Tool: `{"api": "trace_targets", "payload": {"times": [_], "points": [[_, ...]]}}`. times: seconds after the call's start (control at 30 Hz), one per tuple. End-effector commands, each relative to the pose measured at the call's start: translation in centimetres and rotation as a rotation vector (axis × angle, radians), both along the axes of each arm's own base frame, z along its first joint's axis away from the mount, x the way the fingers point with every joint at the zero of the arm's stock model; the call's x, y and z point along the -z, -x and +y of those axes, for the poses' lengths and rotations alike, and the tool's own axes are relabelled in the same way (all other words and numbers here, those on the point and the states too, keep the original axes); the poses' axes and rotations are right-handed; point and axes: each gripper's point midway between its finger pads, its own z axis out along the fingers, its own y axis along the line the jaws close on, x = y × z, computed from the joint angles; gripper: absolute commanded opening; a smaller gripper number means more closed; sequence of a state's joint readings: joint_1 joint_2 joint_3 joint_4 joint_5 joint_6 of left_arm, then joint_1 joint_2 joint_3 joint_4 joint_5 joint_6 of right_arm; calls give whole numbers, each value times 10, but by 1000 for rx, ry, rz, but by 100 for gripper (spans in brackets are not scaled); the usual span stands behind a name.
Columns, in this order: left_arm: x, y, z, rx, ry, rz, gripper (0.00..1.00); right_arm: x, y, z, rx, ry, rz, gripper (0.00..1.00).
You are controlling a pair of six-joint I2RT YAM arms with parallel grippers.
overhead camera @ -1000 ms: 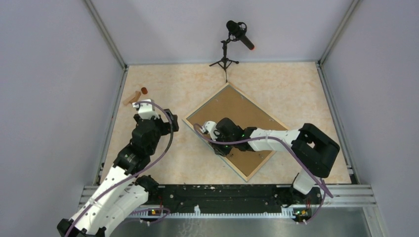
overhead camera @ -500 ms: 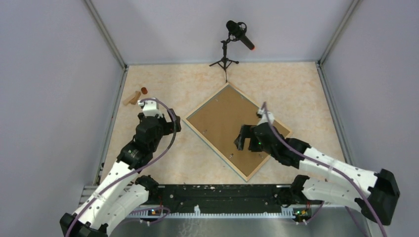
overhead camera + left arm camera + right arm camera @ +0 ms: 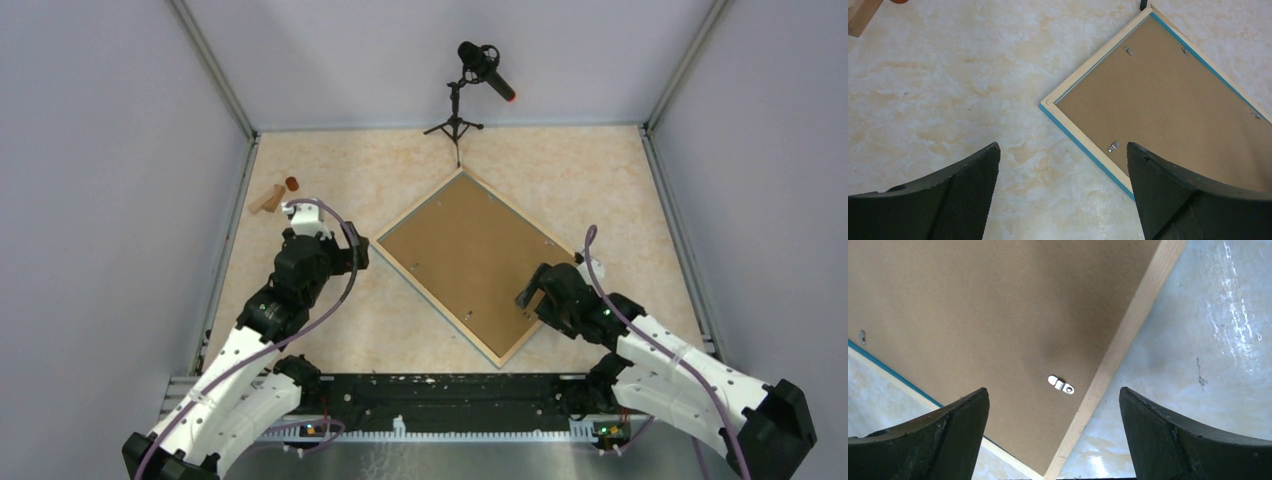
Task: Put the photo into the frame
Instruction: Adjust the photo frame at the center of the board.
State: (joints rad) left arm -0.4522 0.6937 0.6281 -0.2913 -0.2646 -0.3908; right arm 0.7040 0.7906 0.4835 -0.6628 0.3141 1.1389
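Observation:
The frame (image 3: 420, 206) lies face down in the middle of the table, turned like a diamond. Its light wood rim (image 3: 1095, 56) has a blue outer edge. A brown backing board (image 3: 470, 250) fills it, with small metal clips (image 3: 1061, 385) along the rim (image 3: 1129, 335). The photo is hidden. My left gripper (image 3: 350, 252) hangs open over bare table just left of the frame's left corner (image 3: 1063, 145). My right gripper (image 3: 533, 291) hangs open above the frame's near-right edge (image 3: 1053, 389), over one clip. Neither holds anything.
A microphone on a small tripod (image 3: 460, 100) stands at the back centre. Small wooden pieces (image 3: 268, 197) and a red-brown bit (image 3: 292, 183) lie at the back left. Walls enclose the table on three sides.
The right arm swung from the board's left part to the frame's near-right edge, and its jaws went from nearly shut to open. The left arm barely shifted.

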Motion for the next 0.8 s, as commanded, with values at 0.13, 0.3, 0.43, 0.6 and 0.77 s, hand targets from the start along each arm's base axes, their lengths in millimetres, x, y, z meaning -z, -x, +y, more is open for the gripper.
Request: {"api": "trace_targets", "payload": {"times": [0.13,0.3,0.43,0.6,0.77], "points": [[-12,-3,-4,13,32,-51,98,5,-9,4,39,-34,-28,90],[-12,-3,-3,11,29,-52,98,3,-12,3,38,-17,-30,84],[-12,-3,-4,12,32,-51,98,4,-12,1,44,-13,-39,82],[-11,-4,-4,16,32,-47,98,10,-16,4,49,-17,-44,79],[-10,-4,-4,16,30,-44,98,19,-23,7,57,-8,-40,77]]}}
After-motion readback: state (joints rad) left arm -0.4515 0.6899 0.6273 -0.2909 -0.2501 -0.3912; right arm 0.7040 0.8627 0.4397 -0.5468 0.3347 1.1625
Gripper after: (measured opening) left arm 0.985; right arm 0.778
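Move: The right hand, wide open, hangs over the near-right rail of the photo frame; the rail's middle is some 3 cm to its right, 3 cm back and 4 cm below. The mid-rail clip sits about 2 cm back of the hand, neither left nor right. The frame's near corner is roughly 15 cm back and 8 cm left, its centre about 10 cm ahead and 13 cm left. From the left hand the rail's middle lies about 43 cm right, 14 cm back and 18 cm below. Downward first, the right hand settles about 1.5 cm closer over the near-right rail, then at that height creeps forward about 1 cm in all, its wrist attitude nearly unchanged. Meanwhile its fingers narrow by about a fifth, bringing the right fingertip in from outside until it overlaps the wooden rail; whether it touches can't be told. ##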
